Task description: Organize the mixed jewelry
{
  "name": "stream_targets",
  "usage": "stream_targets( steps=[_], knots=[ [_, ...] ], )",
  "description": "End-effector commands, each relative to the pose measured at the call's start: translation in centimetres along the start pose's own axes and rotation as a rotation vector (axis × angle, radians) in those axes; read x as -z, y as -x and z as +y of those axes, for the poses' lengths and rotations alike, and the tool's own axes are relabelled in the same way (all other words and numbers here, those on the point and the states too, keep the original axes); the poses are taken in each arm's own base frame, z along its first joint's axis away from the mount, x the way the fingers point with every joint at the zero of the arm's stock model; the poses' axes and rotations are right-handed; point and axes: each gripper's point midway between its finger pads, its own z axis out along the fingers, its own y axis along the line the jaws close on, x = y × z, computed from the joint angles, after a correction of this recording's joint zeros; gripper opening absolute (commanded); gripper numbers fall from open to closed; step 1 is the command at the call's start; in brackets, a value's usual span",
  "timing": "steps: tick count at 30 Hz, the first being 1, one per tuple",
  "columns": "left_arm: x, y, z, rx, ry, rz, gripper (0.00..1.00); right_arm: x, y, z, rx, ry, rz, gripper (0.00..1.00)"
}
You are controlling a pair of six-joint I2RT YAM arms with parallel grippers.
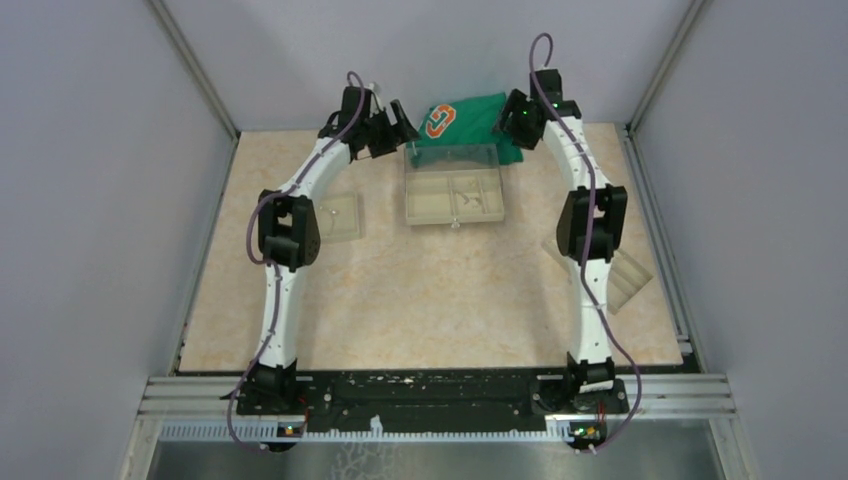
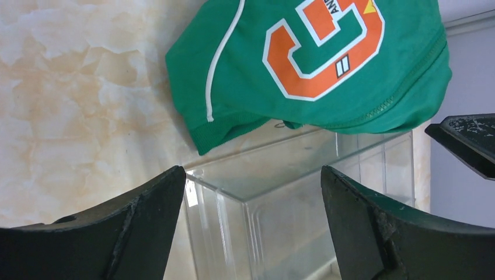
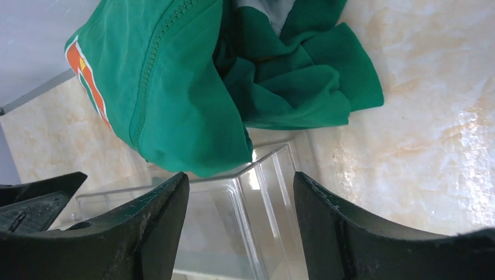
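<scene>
The clear compartmented box (image 1: 455, 198) stands at the table's far middle with its lid (image 1: 452, 157) raised upright. Tiny silvery jewelry pieces (image 1: 462, 190) lie in its compartments, too small to tell apart. My left gripper (image 1: 398, 122) is open at the lid's upper left corner; in the left wrist view the gripper (image 2: 252, 170) has its jaws on either side of that clear corner (image 2: 245, 192), not closed on it. My right gripper (image 1: 513, 112) is open at the lid's upper right corner; in the right wrist view the gripper (image 3: 241, 175) straddles that corner (image 3: 257, 181).
A green cloth with an orange logo (image 1: 465, 122) lies bunched behind the box, touching the lid's top edge; it also shows in the left wrist view (image 2: 327, 64) and the right wrist view (image 3: 192, 87). A small shallow tray (image 1: 338, 218) sits left. Another tray (image 1: 620, 278) sits right, partly behind the right arm.
</scene>
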Motion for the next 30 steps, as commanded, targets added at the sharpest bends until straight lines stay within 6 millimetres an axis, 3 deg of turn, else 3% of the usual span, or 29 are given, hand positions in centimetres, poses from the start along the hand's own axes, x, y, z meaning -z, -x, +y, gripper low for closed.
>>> stream_targets(
  steps=[1, 8, 14, 23, 27, 30],
  knots=[
    [-1.0, 1.5, -1.5, 0.021, -0.093, -0.039, 0.92, -0.1, 0.6, 2.3, -0.007, 0.058, -0.010, 0.65],
    [-2.5, 0.4, -1.2, 0.026, -0.143, -0.010, 0.90, -1.6, -0.8, 3.8, -0.007, 0.115, 0.013, 0.65],
    [-2.1, -1.5, -0.9, 0.033, -0.145, 0.047, 0.89, -1.6, -1.9, 4.1, 0.000, 0.128, 0.042, 0.65],
    [0.4, -4.0, -2.1, -0.014, -0.159, 0.121, 0.89, -0.1, -4.3, 4.1, 0.029, 0.146, 0.090, 0.65],
    [2.7, -5.1, -3.1, -0.041, -0.154, 0.142, 0.89, 1.1, -5.9, 4.1, 0.050, 0.151, 0.112, 0.65],
    [4.6, -7.0, -2.7, -0.044, -0.130, 0.184, 0.89, 2.6, -7.1, 4.1, 0.063, 0.162, 0.130, 0.65]
  ],
)
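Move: The clear case stands between my hands: its middle is about 7 cm back, 13 cm right and 9 cm down from my left hand, and about 8 cm back, 16 cm left and 11 cm down from my right. The jewelry drawer sits at the bottom of the case. From my left hand, the green shirt lies some 10 cm ahead and 13 cm right; a loose drawer lies roughly 13 cm back and 15 cm left. Fingers staying open, I bring both hands down about 3–4 cm onto the case's two far corners, my right sliding some 5 cm left and my left 2 cm right. Then I pull back towards myself, hooking the far wall, my left hand about 5–6 cm and speeding up, my right only 3–4 cm. ##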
